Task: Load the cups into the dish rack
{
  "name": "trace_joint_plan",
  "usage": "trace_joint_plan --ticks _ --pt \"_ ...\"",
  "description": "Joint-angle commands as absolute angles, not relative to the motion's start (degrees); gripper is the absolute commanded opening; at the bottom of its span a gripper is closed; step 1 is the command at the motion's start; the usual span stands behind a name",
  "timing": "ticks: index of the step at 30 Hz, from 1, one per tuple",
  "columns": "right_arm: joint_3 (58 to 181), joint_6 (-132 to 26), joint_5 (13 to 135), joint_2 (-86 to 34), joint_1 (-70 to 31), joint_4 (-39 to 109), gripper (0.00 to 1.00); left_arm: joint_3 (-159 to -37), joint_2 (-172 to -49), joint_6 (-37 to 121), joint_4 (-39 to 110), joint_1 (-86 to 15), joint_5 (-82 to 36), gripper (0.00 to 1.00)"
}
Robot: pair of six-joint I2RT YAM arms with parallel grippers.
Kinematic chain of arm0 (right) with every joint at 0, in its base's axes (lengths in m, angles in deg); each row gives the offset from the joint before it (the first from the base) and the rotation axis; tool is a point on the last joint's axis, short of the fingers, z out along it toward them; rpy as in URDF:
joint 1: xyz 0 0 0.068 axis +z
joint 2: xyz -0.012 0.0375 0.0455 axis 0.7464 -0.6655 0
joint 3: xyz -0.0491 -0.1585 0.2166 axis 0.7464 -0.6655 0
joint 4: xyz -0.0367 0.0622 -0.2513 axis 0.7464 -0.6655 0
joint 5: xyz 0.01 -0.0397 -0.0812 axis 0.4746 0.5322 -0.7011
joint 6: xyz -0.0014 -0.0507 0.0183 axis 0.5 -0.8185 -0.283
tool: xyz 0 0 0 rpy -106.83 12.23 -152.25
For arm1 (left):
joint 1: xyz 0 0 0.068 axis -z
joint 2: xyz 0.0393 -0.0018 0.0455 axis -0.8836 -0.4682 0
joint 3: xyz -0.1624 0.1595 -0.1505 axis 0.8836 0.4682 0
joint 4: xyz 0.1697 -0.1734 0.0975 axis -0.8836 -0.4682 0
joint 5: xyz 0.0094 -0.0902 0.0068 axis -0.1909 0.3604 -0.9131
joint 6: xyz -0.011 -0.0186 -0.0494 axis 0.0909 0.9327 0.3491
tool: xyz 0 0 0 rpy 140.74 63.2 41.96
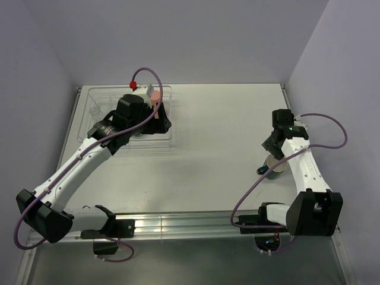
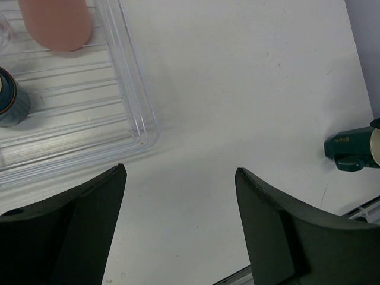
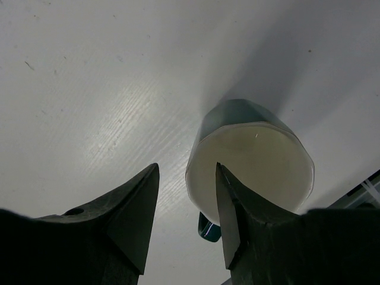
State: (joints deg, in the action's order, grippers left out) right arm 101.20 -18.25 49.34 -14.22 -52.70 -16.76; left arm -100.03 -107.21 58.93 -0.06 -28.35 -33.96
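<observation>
The teal mug with a cream inside [image 3: 255,160] stands on the table at the right [image 1: 275,168]. My right gripper [image 3: 186,167] is open around its rim, one finger [image 3: 228,202] inside the mug and the other outside to the left, and hangs just above it [image 1: 271,155]. The dish rack [image 2: 139,113] is at the far left [image 1: 101,95]. It holds the salmon-pink tumbler [image 2: 56,21] and the navy mug [image 2: 10,98]. My left gripper [image 2: 179,172] is open and empty over the rack's right edge [image 1: 161,124]. The teal mug also shows in the left wrist view [image 2: 353,148].
A clear glass edge shows at the rack's far corner [image 2: 3,32]. A metal rail [image 1: 190,224] runs along the near table edge between the arm bases. Purple walls close in the table at the back and both sides.
</observation>
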Motion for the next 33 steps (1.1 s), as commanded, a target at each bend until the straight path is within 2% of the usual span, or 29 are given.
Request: trace_joint_plan --ticks 1,9,12,15,18,19,20,26,27,30,33 --pt "100.06 -17.01 49.92 -15.01 -53.20 -14.35 0.51 -100.30 -105.85 58.59 2.28 -28.07 -33.42 0.80" --pt "97.78 -17.53 50.10 -16.59 -53.46 -12.15 0.51 -100.13 -106.37 58.59 2.45 -27.98 -33.42 0.80" --pt "97.42 -17.89 50.27 -17.56 -53.72 -11.18 0.46 -100.13 -106.64 58.59 2.19 -28.07 -33.68 0.80" --pt "97.34 -18.33 50.45 -17.91 -54.08 -10.30 0.35 -100.30 -107.08 58.50 2.10 -28.07 -33.86 0.80" --pt "96.72 -19.29 51.33 -18.44 -54.43 -8.98 0.18 -100.30 -107.69 58.41 2.10 -27.98 -33.86 0.80" --pt "96.37 -19.64 51.68 -18.88 -54.52 -8.29 0.05 -100.48 -107.87 58.41 2.10 -28.07 -33.68 0.80" --pt "96.11 -20.60 53.07 -19.06 -54.60 -7.76 0.00 -100.48 -108.22 58.41 2.10 -27.98 -33.60 0.80" --pt "97.77 -24.56 60.72 -12.74 -54.61 -4.94 0.00 -102.50 -109.45 58.50 2.45 -28.16 -30.88 0.81" --pt "98.82 -24.83 65.26 -10.90 -54.60 -4.77 0.00 -102.94 -109.62 58.85 2.80 -28.33 -29.91 0.81" --pt "106.27 -24.74 75.54 -8.96 -53.64 -4.33 0.00 -105.05 -110.50 59.90 3.77 -31.48 -22.63 0.82" --pt "112.51 -22.81 83.73 -8.86 -50.23 -0.21 0.00 -102.61 -109.81 63.83 11.28 -39.89 -4.03 0.83"
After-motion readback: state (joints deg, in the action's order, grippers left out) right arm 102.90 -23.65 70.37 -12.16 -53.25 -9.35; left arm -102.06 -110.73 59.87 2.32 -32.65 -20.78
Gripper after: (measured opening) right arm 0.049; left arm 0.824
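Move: The green mug stands upright just under the right hand, its middle about 3 cm back, 2 cm to the right and some 8 cm below, so the forward-left rim lies between the half-open fingers. Nothing else is close to it; the dish rack's middle is roughly 65 cm left and 24 cm ahead of that hand. From the left hand the mug lies about 48 cm right, 8 cm back and 22 cm below. The green mug's forward-left wall is straddled by the right fingers as that hand sinks about 3 cm; they close and pinch it, one finger inside the rim and one outside. The right hand then lifts quickly, some 6 cm up and as far left towards the rack, also going forward and tilting the mug. The left hand, open and empty, shifts about 2 cm right late on. ##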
